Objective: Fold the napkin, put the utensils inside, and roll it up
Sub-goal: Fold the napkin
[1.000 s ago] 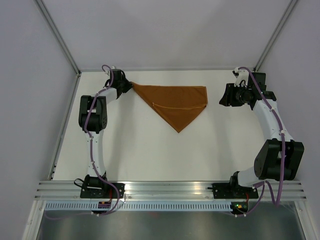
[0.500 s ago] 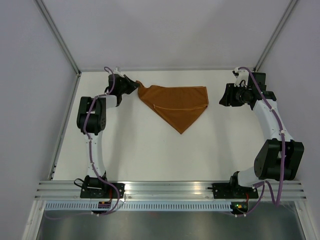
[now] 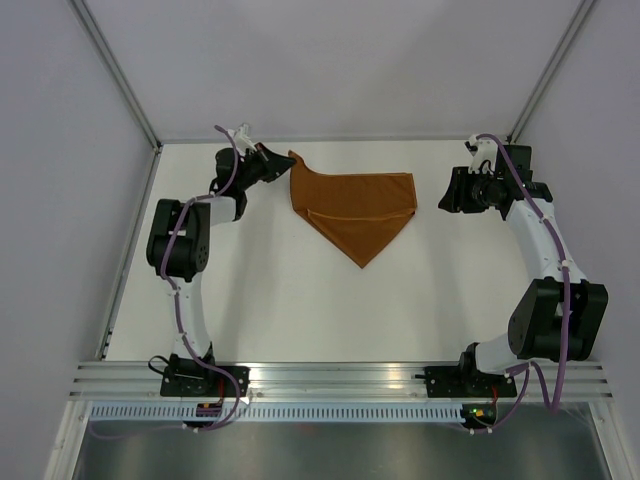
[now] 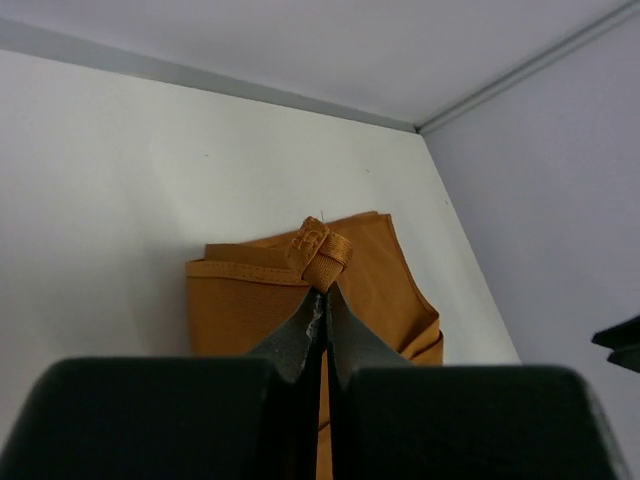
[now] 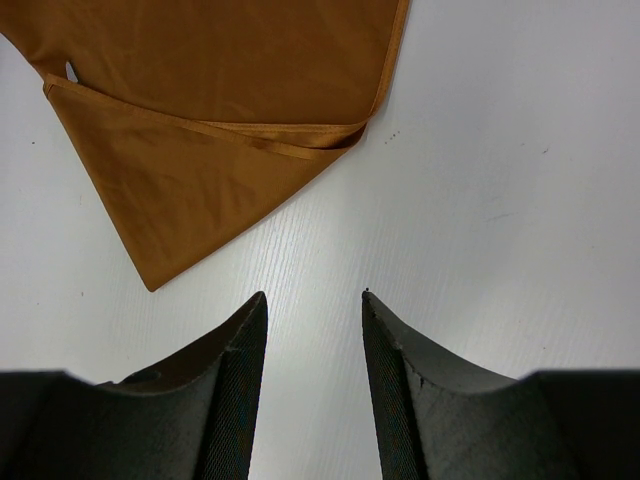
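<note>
The rust-orange napkin [image 3: 355, 205] lies folded into a triangle at the back middle of the table, its point toward me. My left gripper [image 3: 288, 159] is shut on the napkin's left corner and holds it raised off the table. In the left wrist view the pinched corner [image 4: 320, 250] bunches just beyond the closed fingertips [image 4: 310, 325], with the rest of the napkin [image 4: 250, 300] flat below. My right gripper [image 3: 445, 197] hovers open just right of the napkin, and its wrist view shows bare table between the fingers [image 5: 240, 340] and the napkin [image 5: 200, 100] ahead. The utensils are hidden.
The white table [image 3: 300, 300] is bounded by a back wall [image 3: 350, 60] and side walls. A metal rail [image 3: 340, 375] runs along the near edge by the arm bases.
My left gripper closed on the napkin's left corner and carried it up and to the right, shortening the napkin's left side. The right arm has not moved.
</note>
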You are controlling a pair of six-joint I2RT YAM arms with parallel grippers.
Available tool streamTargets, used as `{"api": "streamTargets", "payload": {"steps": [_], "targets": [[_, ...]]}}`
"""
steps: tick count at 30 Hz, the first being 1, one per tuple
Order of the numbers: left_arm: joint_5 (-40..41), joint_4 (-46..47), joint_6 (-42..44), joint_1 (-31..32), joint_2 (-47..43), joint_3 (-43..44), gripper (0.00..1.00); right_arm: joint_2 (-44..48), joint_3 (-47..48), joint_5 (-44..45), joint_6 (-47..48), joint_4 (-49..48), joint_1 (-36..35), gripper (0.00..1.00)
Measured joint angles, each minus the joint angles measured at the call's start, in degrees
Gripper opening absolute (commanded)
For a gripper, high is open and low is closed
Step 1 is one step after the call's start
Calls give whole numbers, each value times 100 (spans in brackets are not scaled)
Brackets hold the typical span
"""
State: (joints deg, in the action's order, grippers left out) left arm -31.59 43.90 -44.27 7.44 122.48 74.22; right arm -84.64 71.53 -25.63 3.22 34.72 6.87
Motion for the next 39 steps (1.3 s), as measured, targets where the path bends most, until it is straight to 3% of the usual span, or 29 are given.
{"api": "streamTargets", "payload": {"steps": [7, 17, 25, 39], "targets": [[-1091, 39, 131, 485, -22, 70, 2, 0, -7, 0, 0, 0, 0, 49], [-1998, -1541, 1528, 1266, -92, 433, 2, -20, -31, 0, 0, -2, 0, 49], [-1939, -2944, 2780, 1740, -155, 527, 2, -39, -57, 0, 0, -2, 0, 49], [-1215, -3915, 3845, 2393, -166, 481, 2, -55, -61, 2, 0, -2, 0, 49]]}}
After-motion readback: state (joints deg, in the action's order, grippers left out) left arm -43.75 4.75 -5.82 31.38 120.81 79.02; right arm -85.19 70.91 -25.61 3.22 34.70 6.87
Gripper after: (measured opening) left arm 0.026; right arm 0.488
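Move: The left gripper already holds the napkin's far-left corner. The napkin's near tip, towards which it goes, lies about 25 cm back, 20 cm to its right and 13 cm below. The middle of the folded hem is some 9 cm back and 20 right, its right end 8 back and 37 right, and the knife tip 7 back and 4 right, all on the table. From the right gripper, the near tip lies about 7 cm back, 25 left and 16 below. Keep the left fingers shut on the napkin corner and carry it about 18 cm right and as far back, over the folded hem towards the napkin's near tip. Travel roughly level at first, then sink some 8 cm. Swing the hand about 45 degrees clockwise while rolling its left side up, easing off in speed. ##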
